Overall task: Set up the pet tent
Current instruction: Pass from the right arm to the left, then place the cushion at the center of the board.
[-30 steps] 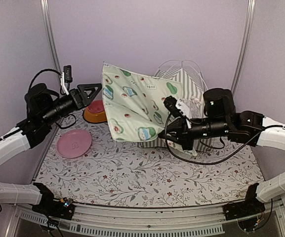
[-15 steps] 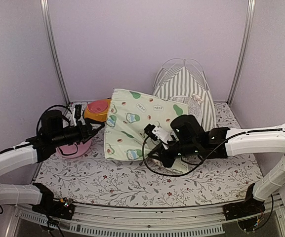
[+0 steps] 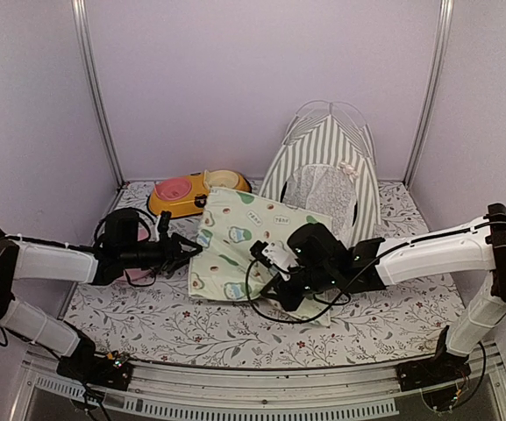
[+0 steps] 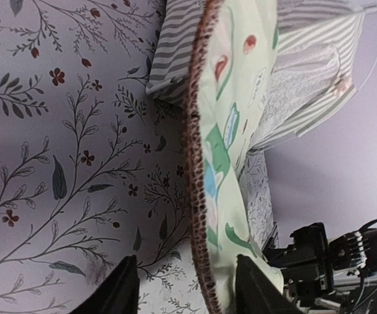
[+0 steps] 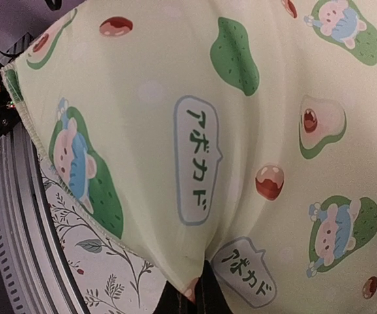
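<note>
The pet tent (image 3: 323, 162) stands upright at the back right, green-and-white striped, with its lace door facing forward; its striped cloth (image 4: 306, 39) also shows in the left wrist view. In front of it the avocado-print mat (image 3: 239, 241) slopes down onto the table. My right gripper (image 3: 279, 286) is shut on the mat's near right edge; in its wrist view the pinched fold (image 5: 208, 131) rises from my right gripper (image 5: 200, 299). My left gripper (image 3: 188, 253) is at the mat's left edge. There my left gripper (image 4: 185, 291) stands open, and the mat's brown-stitched edge (image 4: 198, 196) runs between its fingers.
An orange double pet bowl (image 3: 191, 189) sits at the back left beside the tent. A pink plate (image 3: 135, 275) peeks out under my left arm. The floral tablecloth (image 3: 191, 320) covers the table, with purple walls and metal posts (image 3: 97, 96) around it.
The mat has come down from in front of the tent to the table, carried by my right gripper. My left arm has dropped to the mat's left edge, its jaws narrower.
</note>
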`<state>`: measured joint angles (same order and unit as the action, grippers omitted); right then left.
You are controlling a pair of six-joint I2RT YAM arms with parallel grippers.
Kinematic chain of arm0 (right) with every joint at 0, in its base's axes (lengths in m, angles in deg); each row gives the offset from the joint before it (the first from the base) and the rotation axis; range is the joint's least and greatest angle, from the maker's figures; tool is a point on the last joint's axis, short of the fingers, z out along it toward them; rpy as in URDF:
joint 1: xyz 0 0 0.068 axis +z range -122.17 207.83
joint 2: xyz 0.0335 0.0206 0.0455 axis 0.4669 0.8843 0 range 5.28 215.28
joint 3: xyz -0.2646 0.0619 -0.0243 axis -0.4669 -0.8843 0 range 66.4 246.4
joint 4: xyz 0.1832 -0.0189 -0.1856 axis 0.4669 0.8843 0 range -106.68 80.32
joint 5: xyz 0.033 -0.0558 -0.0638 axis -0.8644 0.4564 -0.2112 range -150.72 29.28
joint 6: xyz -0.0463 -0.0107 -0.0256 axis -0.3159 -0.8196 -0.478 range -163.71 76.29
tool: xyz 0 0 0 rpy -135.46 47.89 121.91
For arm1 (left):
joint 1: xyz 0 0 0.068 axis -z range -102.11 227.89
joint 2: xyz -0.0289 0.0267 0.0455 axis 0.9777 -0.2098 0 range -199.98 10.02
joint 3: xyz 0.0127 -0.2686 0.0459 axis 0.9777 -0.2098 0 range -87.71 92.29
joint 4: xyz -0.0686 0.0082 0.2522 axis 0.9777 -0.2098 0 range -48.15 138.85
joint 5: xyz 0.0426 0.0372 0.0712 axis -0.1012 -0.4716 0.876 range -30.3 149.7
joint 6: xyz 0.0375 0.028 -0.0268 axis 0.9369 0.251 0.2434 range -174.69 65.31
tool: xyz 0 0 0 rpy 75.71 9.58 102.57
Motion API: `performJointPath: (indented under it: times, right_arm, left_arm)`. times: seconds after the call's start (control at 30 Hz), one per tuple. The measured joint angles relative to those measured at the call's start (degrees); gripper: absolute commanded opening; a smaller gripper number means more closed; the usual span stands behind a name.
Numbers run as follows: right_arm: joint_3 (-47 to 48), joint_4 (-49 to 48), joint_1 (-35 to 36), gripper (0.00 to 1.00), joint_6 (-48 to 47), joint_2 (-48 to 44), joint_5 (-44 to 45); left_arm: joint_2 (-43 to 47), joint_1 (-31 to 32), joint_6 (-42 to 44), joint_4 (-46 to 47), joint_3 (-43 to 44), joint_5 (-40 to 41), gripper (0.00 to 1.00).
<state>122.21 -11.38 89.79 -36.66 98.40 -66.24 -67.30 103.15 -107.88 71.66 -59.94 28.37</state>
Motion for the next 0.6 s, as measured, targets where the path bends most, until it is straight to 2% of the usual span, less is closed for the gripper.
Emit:
performJointPath:
  times: [0.07, 0.13, 0.23, 0.33, 0.47, 0.6]
  right_arm:
    - [-0.1, -0.1, 0.2, 0.16, 0.3, 0.7, -0.6]
    - [-0.2, 0.0, 0.3, 0.37, 1.0, 1.1, -1.1]
    - [-0.6, 0.5, 0.3, 0.6, 2.0, 1.1, -1.9]
    - [-2.1, 1.1, 0.1, 0.74, 4.1, 0.2, -2.5]
    - [-7.3, 1.9, -2.3, 0.76, 8.1, -5.3, -3.8]
    - [-14.7, 1.7, -9.5, 0.71, 14.2, -12.4, -4.9]
  left_arm:
    - [-1.8, 0.2, 0.2, 0.6, 0.5, -0.5, 0.17]
    - [-3.1, 0.2, 0.9, 0.5, 0.9, -0.7, 0.0]
    - [-4.1, 0.3, 3.1, -1.4, 1.5, 0.0, 0.0]
    - [-4.2, 0.3, 6.4, -4.7, 1.8, 1.0, 0.0]
    - [-4.1, 0.3, 10.2, -9.1, 1.7, 2.1, 0.0]
    - [-4.0, 0.7, 13.1, -12.4, 1.5, 3.1, 0.0]
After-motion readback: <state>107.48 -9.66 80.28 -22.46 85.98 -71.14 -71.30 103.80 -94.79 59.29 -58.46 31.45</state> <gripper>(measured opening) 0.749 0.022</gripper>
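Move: The mat's left edge already lies between the left hand's open fingers, about 1 cm ahead and 1 cm right of their midpoint. From that hand the orange feeder stands roughly 27 cm ahead and 4 cm left, the pink plate about 2 cm ahead and 19 cm left, the tent some 21 cm ahead and 35 cm right. The right hand, holding the mat, has that left edge about 10 cm ahead, 17 cm to its left and nearly level. The left fingers shut on the mat's left edge and pinch it, then the hand carries it down about 5 cm and slightly back, rolling some 15 degrees. Meanwhile the right fingers open wide and let go of the mat as that hand eases back and down a little, then swings right about 9 cm, away from the left hand, turning clockwise. ##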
